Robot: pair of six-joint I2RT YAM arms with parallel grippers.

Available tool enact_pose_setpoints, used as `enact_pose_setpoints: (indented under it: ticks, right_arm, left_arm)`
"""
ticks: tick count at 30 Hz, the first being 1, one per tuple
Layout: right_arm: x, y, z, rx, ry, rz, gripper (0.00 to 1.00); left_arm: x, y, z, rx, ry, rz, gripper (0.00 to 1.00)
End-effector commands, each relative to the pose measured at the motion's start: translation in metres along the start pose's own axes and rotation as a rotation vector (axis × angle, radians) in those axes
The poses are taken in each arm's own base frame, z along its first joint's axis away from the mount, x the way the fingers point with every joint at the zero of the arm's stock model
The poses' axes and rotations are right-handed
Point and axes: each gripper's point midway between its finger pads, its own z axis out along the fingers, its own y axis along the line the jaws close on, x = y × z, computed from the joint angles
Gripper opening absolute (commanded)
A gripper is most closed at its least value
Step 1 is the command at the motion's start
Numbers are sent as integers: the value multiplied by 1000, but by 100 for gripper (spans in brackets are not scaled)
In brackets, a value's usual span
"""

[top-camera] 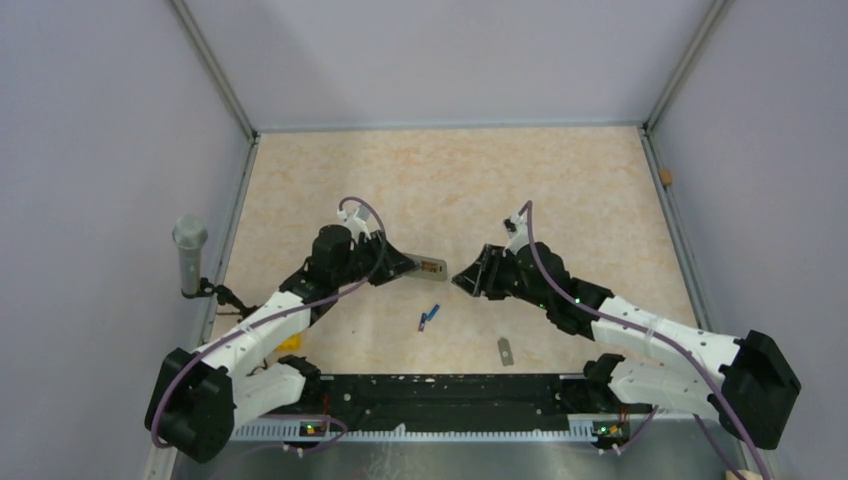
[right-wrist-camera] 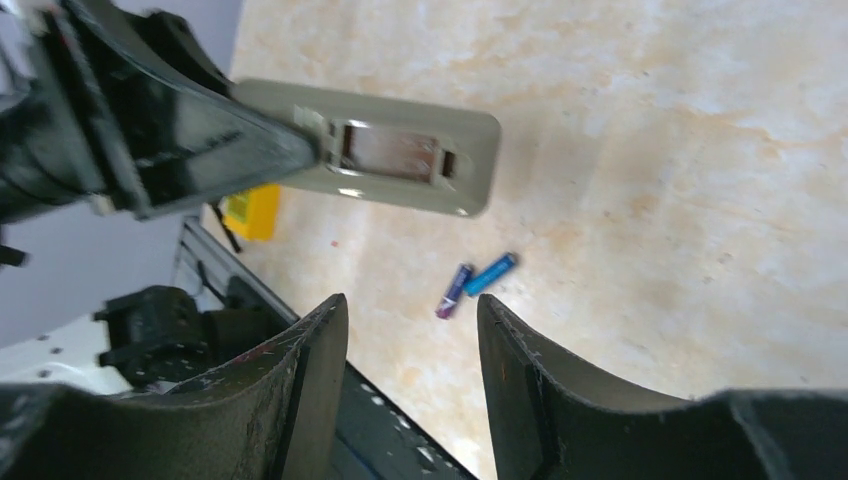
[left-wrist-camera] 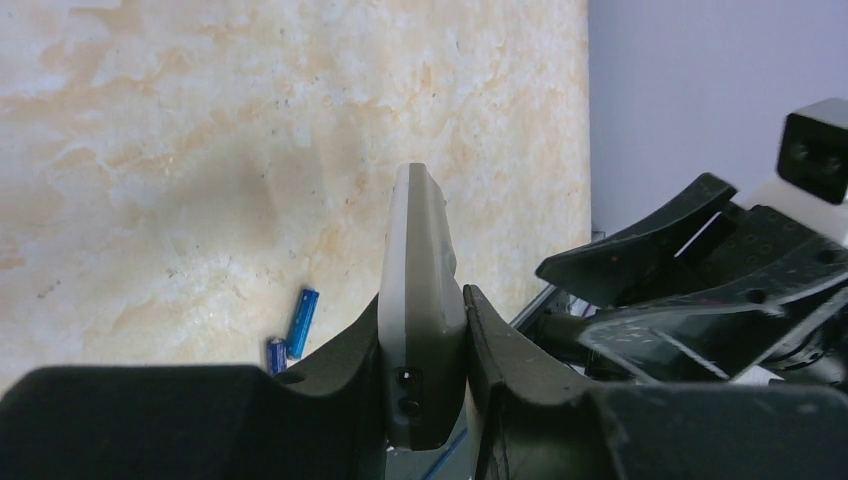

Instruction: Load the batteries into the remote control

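Note:
My left gripper [top-camera: 405, 262] is shut on the remote control [top-camera: 430, 266] and holds it above the table, pointing right. In the left wrist view the remote [left-wrist-camera: 420, 260] stands on edge between the left gripper's [left-wrist-camera: 422, 300] jaws. The right wrist view shows the remote's grey back [right-wrist-camera: 400, 150] with the battery bay [right-wrist-camera: 390, 152] uncovered and empty. The two blue batteries [top-camera: 430, 317] lie together on the table below the remote, apart from both grippers; they are also in the left wrist view [left-wrist-camera: 303, 322] and the right wrist view [right-wrist-camera: 490, 273]. My right gripper [top-camera: 465, 278] faces the remote's free end, open and empty [right-wrist-camera: 412, 305].
A small grey cover piece [top-camera: 506, 350] lies on the table near the right arm's base. A yellow block [top-camera: 290, 343] sits by the left arm. A grey cylinder on a stand [top-camera: 189, 255] is at the left wall. A black rail [top-camera: 440, 390] runs along the near edge.

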Motion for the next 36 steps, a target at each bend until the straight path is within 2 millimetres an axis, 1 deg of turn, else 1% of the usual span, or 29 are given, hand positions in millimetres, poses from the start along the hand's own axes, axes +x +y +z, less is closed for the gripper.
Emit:
enact_pose_setpoints:
  ticks: [1, 5, 10, 11, 14, 16, 17, 21, 22, 24, 30, 36]
  right_arm:
    - [-6, -10, -7, 75, 11, -70, 50]
    - [-5, -13, -13, 103, 41, -116, 50]
    - [2, -15, -17, 124, 123, -196, 50]
    - [5, -11, -19, 106, 151, -211, 50]
    - [14, -9, -21, 116, 207, -274, 50]
    - [18, -6, -21, 141, 237, -317, 51]
    - [18, -9, -20, 179, 237, -345, 51]
    - [26, -12, -18, 277, 251, -426, 51]
    - [28, -14, -17, 289, 253, -430, 51]
    - [31, -15, -17, 294, 259, -428, 51]
    - [29, -20, -25, 324, 236, -411, 51]
    - [24, -27, -35, 351, 197, -393, 52]
  left_arm:
    - [-24, -25, -2, 51, -71, 86, 0]
    - [-15, -28, -4, 73, -26, 78, 0]
    - [-1, -34, -9, 122, 36, 68, 0]
    - [2, -34, -11, 124, 45, 68, 0]
    - [9, -32, -17, 124, 64, 70, 0]
    - [13, -29, -22, 113, 63, 69, 0]
    - [14, -27, -24, 104, 57, 71, 0]
    - [19, -5, -33, 16, 23, 72, 0]
    - [20, -1, -34, 3, 15, 69, 0]
    - [23, 0, -35, 18, 16, 63, 0]
    - [45, -10, -33, 132, 110, -33, 0]
    - [70, 5, -37, 130, 145, -162, 0]
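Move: The empty right hand has the blue battery on the table about 7 cm to its left, hardly 1 cm ahead and some 16 cm below; the purple battery is about 3 cm left of the blue one and 3 cm nearer the base. The remote in the left hand sits 8 cm left and 5 cm ahead, almost level, and the loose cover lies 10 cm right and 10 cm back on the table. From the left hand, the blue battery is about 5 cm right, 3 cm back and 14 cm below. The left hand, keeping its pinch on the end of the remote with the open battery compartment still in view, lifts about 2 cm, then carries it back towards the base by some 7 cm, high across the batteries, sinking in the last part to about 3 cm lower than it began. Meanwhile the empty right hand works down and back by 3 to 4 cm each and ends 3 cm farther right, fingers staying half open and tipping some 30 degrees down towards the table, touching nothing. ##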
